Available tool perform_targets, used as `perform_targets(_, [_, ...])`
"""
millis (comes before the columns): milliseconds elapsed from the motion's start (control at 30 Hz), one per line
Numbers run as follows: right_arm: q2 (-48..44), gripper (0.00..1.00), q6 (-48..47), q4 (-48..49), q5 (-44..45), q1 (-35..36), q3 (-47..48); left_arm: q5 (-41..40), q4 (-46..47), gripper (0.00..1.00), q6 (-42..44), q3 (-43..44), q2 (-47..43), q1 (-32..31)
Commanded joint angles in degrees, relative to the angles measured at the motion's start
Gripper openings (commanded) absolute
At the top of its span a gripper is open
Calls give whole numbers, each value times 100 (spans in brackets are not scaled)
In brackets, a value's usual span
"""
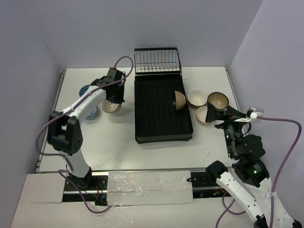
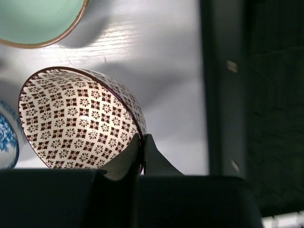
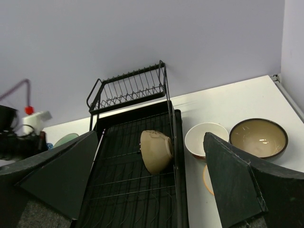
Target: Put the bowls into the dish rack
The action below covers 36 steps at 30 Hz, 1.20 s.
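Observation:
My left gripper (image 1: pixel 115 96) is shut on the rim of a brown-and-white patterned bowl (image 2: pixel 80 118), which hangs tilted just left of the dish rack (image 1: pixel 164 111); it also shows in the top view (image 1: pixel 111 107). One finger (image 2: pixel 124 159) is inside the rim and the other outside. A tan bowl (image 1: pixel 179 100) lies on its side in the rack against the right wall, also in the right wrist view (image 3: pixel 156 151). My right gripper (image 3: pixel 149 175) (image 1: pixel 218 118) is open and empty, raised right of the rack.
A pale green bowl (image 2: pixel 38 21) and a blue-white bowl (image 2: pixel 7 137) sit left of the held bowl. A white bowl (image 3: pixel 205 137), a brown-rimmed bowl (image 3: pixel 259 137) and a third bowl (image 1: pixel 203 115) sit right of the rack. The wire basket (image 1: pixel 157 61) stands at the rack's far end.

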Motion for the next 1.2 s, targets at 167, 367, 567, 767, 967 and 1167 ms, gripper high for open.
perform_targets(167, [16,100,39,143,-43,72,-18,1525,2033,0,-1307,-795,-2671,-20])
perform_targets(367, [52,100,39,152,-87,72,-9,2880,5581,0,-3240,-2266,-3343,-133])
perform_targets(567, [16,100,12,143,-61,73,-1,2758,7089,0,-3866,-2513,-2633,-810])
perform_targets(767, [-36,99,3,125,-34,72,-18,2407,8945,0,-4501,-2944,-1833,-1100])
perform_targets(967, [-10,99,-14,108,-78,73,-9,2652,10404,0,-4931,-2988,-804,-1241])
perform_targets(1167, [-36,99,-32,90,-61,72,-1,2784,10668,0,-4975,-2962,-294,-1277])
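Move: Some 25 cm to the right of the left hand, about 3 cm back and 5 cm lower, is the rack spot for the patterned bowl it already holds by the rim. The tan bowl stands just beyond that spot, 33 cm right and 2 cm back; the rack's left wall is only 7 cm right, level. The green bowl sits 9 cm left, 8 cm ahead. From the right hand the spot lies about 17 cm ahead, 22 cm left, 29 cm below. Swinging up and to the right, the left hand carries the patterned bowl over the rack's left wall, climbing about 23 cm with a slight draw back, then sinks some 10 cm while still going right, 21 cm in all. It rolls roughly 75 degrees, left side down, so the fingers swing from pointing down to pointing right; they keep their pinch on the rim. ##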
